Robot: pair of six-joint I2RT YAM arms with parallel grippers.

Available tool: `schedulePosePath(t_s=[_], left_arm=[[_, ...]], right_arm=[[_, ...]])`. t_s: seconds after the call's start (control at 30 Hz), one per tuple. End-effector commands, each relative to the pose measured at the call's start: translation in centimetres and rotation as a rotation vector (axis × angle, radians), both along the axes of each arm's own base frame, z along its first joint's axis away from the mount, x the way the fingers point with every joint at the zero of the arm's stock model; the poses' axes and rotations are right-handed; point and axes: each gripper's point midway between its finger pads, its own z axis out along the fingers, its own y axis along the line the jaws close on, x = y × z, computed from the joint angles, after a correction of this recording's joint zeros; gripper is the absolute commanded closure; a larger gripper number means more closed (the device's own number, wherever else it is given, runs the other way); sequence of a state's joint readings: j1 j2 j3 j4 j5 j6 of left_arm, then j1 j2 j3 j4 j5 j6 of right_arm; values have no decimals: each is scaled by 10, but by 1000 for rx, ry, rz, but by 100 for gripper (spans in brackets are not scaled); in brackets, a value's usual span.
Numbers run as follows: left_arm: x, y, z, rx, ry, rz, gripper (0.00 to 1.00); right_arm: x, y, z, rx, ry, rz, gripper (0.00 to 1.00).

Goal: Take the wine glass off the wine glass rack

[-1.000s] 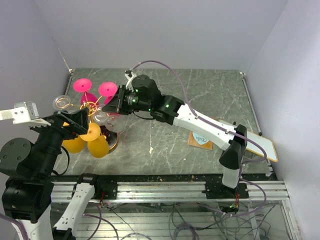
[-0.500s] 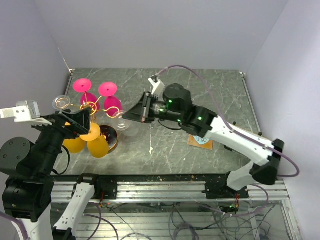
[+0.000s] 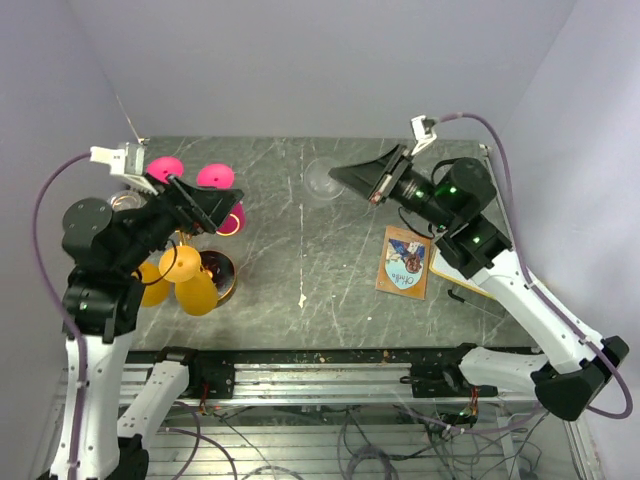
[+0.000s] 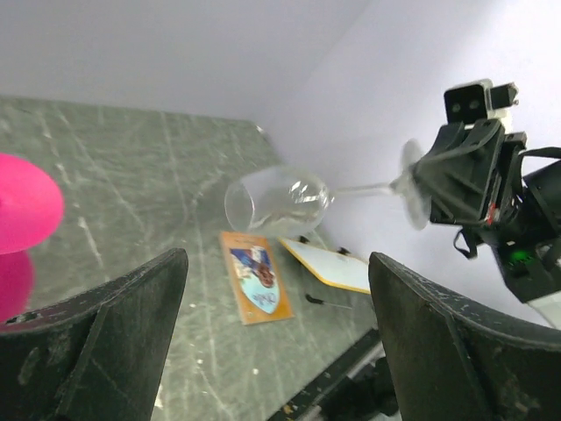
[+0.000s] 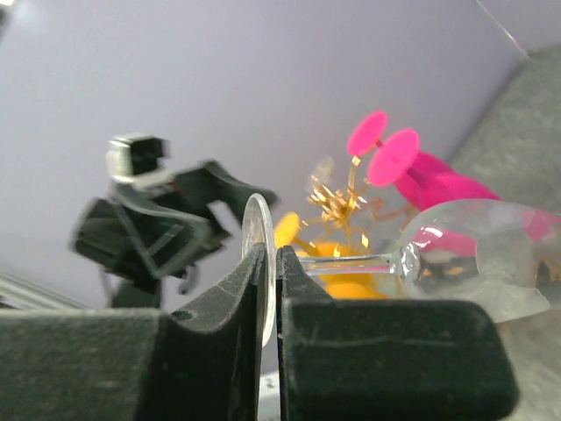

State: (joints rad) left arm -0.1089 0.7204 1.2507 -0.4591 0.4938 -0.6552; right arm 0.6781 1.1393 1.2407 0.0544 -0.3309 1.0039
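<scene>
A clear wine glass (image 3: 322,180) hangs upside down in the air over the middle of the table, well apart from the rack. My right gripper (image 3: 340,174) is shut on it, the round foot (image 5: 259,230) pinched edge-on between the fingers, with stem and bowl (image 5: 478,254) pointing down. The left wrist view shows the same glass (image 4: 279,197) and its foot (image 4: 410,184). The gold wire wine glass rack (image 3: 180,214) stands at the left with pink (image 3: 216,176) and orange (image 3: 186,264) glasses on it. My left gripper (image 3: 212,210) hovers open over the rack, with nothing in it (image 4: 279,259).
A picture card (image 3: 405,263) lies on the table right of centre, and a white board with a yellow edge (image 4: 329,267) lies beyond it, with a small dark object (image 4: 320,301) close by. The rack's shiny base (image 3: 224,276) sits near the front left. Walls enclose the table.
My right gripper has carried the clear glass away from the rack, to the right and toward the back. The left arm has moved in over the rack.
</scene>
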Motion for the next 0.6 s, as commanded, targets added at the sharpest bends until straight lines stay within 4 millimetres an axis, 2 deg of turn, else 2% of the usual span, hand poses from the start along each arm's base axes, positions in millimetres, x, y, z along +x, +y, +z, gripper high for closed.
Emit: schedulePosePath(t_s=[0.0,0.1,0.23,0.33,0.57], left_arm=[[-8,-29,25,-132,-58,-209,5],[-4,-34,30,-211,-55,-246,5],[-1,-37,39,-307,-77,-285,5],[-4,-39,45,-373,-90,-329,5],[-9,-41,49,-390,-105,-361,5]], right_arm=[[-30,-27,94,299,-150,142,100],[-42,-39,125,450,-173,236,100],[-57,-45,143,608,-135,407,100],[-60,-46,147,658,-113,483,100],[-60,-49,144,714,-56,536,100]])
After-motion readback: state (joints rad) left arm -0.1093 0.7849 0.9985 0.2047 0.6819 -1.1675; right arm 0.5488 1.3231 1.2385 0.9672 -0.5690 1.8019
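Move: The right hand already pinches the clear wine glass by its foot; the bowl hangs down, the glass's middle about 8 cm below that hand, 4 cm to its left and 1 cm ahead. From the open, empty left hand the glass's middle lies roughly 15 cm to the right, 5 cm ahead and 8 cm lower. The rack's hub stands about 9 cm to the left hand's left, 2 cm ahead and some 20 cm below it. The right hand keeps its pinch on the glass's foot and lifts it about 12 cm, quickly at first and then easing off, drifting some 3 cm right and a little back while the wrist rolls its left side up some 35 degrees and turns counter-clockwise, so that the bowl swings out towards the left gripper. The left hand, still wide open and touching nothing that can be seen, eases right towards the bowl by a few centimetres, edging slightly forward and dipping before it rises above its starting height, its wrist rolling left side down and turning clockwise. ##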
